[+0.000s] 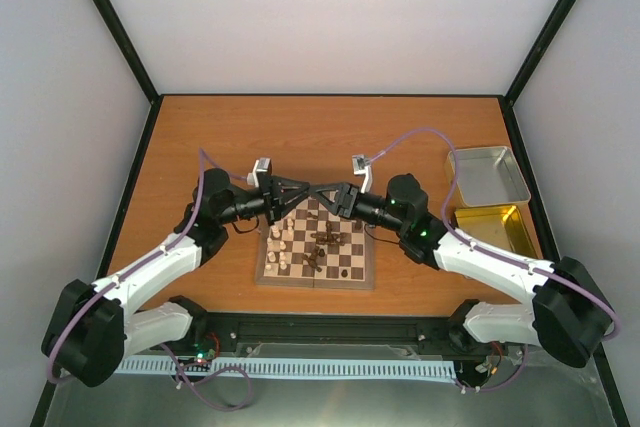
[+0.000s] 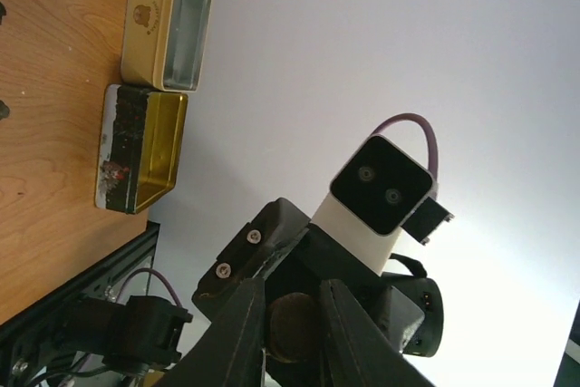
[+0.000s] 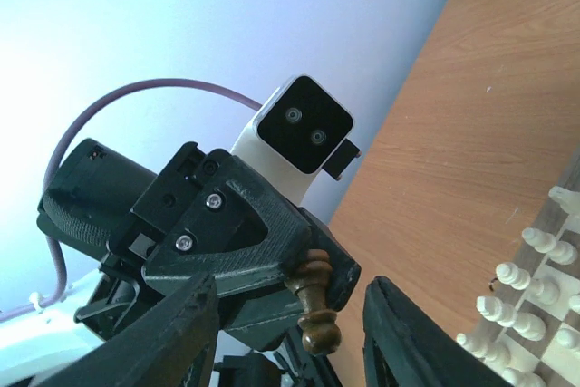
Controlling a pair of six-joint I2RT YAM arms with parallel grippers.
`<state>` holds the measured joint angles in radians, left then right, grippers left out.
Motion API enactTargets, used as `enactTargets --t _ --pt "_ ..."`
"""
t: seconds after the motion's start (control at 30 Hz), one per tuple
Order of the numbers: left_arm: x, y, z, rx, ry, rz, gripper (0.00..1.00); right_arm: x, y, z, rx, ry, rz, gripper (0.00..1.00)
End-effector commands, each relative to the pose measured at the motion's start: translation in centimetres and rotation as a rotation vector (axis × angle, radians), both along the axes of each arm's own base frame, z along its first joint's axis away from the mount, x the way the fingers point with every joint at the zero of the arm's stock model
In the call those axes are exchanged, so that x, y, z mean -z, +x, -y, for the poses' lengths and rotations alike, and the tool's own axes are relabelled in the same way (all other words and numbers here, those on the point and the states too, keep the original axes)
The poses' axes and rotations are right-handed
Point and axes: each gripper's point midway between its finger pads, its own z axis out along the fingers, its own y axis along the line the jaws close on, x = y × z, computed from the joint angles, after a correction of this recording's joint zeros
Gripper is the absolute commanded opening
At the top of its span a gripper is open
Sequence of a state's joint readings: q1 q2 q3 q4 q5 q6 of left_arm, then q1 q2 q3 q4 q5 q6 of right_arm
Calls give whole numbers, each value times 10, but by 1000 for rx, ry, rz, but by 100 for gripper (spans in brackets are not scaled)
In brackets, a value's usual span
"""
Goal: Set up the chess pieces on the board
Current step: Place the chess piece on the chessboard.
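Observation:
The board [image 1: 300,283] lies in the middle of the table, with dark brown chess pieces [image 1: 327,238] scattered on its right half and cream ones [image 1: 280,245] on its left. Above its far edge the two grippers meet tip to tip. My left gripper [image 1: 303,190] [image 2: 290,289] is shut on one dark brown chess piece [image 2: 294,328] [image 3: 317,310], held in the air by its base with its round head sticking out. My right gripper [image 1: 327,196] [image 3: 288,285] is open, its fingers [image 3: 181,333] standing apart on both sides of that piece without touching it.
A silver metal tray [image 1: 488,175] [image 2: 168,20] and a gold one [image 1: 495,227] [image 2: 140,147] sit at the table's right edge. White walls and black frame posts enclose the table. Cream pieces [image 3: 521,283] show at the lower right of the right wrist view.

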<state>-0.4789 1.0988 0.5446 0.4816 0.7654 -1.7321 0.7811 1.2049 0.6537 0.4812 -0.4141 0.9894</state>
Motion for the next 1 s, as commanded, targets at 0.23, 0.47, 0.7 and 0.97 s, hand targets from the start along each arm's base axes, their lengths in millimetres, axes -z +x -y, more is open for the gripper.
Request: enactTargets --t 0.23,0.47,0.7,0.97 --pt "-21 3 -3 -36 -64 14 11 -13 -4 -6 -15 61 -10 33" --pt "-22 4 -3 -37 -67 19 11 -2 -3 -8 -8 39 -38 37" --pt "-21 3 -3 -36 -67 14 11 -1 1 -10 1 28 -42 30" --pt "-16 1 -3 -35 -59 9 12 -12 4 -8 27 56 -30 14"
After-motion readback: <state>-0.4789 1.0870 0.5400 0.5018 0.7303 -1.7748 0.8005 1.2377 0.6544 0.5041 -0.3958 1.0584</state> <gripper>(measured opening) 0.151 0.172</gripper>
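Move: The dark chess piece is held in the left fingertips, its free end towards the other gripper; its middle lies about 2 cm to the right hand's left and 1 cm below it, level in forward reach. From the left hand the piece is about 1 cm to the right. The board's centre lies roughly 8 cm back of the right hand and 25 cm below, with the heap of dark pieces about 9 cm back and 2 cm right, and the white pieces 6 cm back and 7 cm left. The dark piece stays pinched in the left fingers, held nearly still, while the right hand centres its fingers on the free end: up half a centimetre, then down a little over 1 cm and slightly left towards it. The half-open right fingers close around that end, opening a touch midway before narrowing until they seem to touch it. ##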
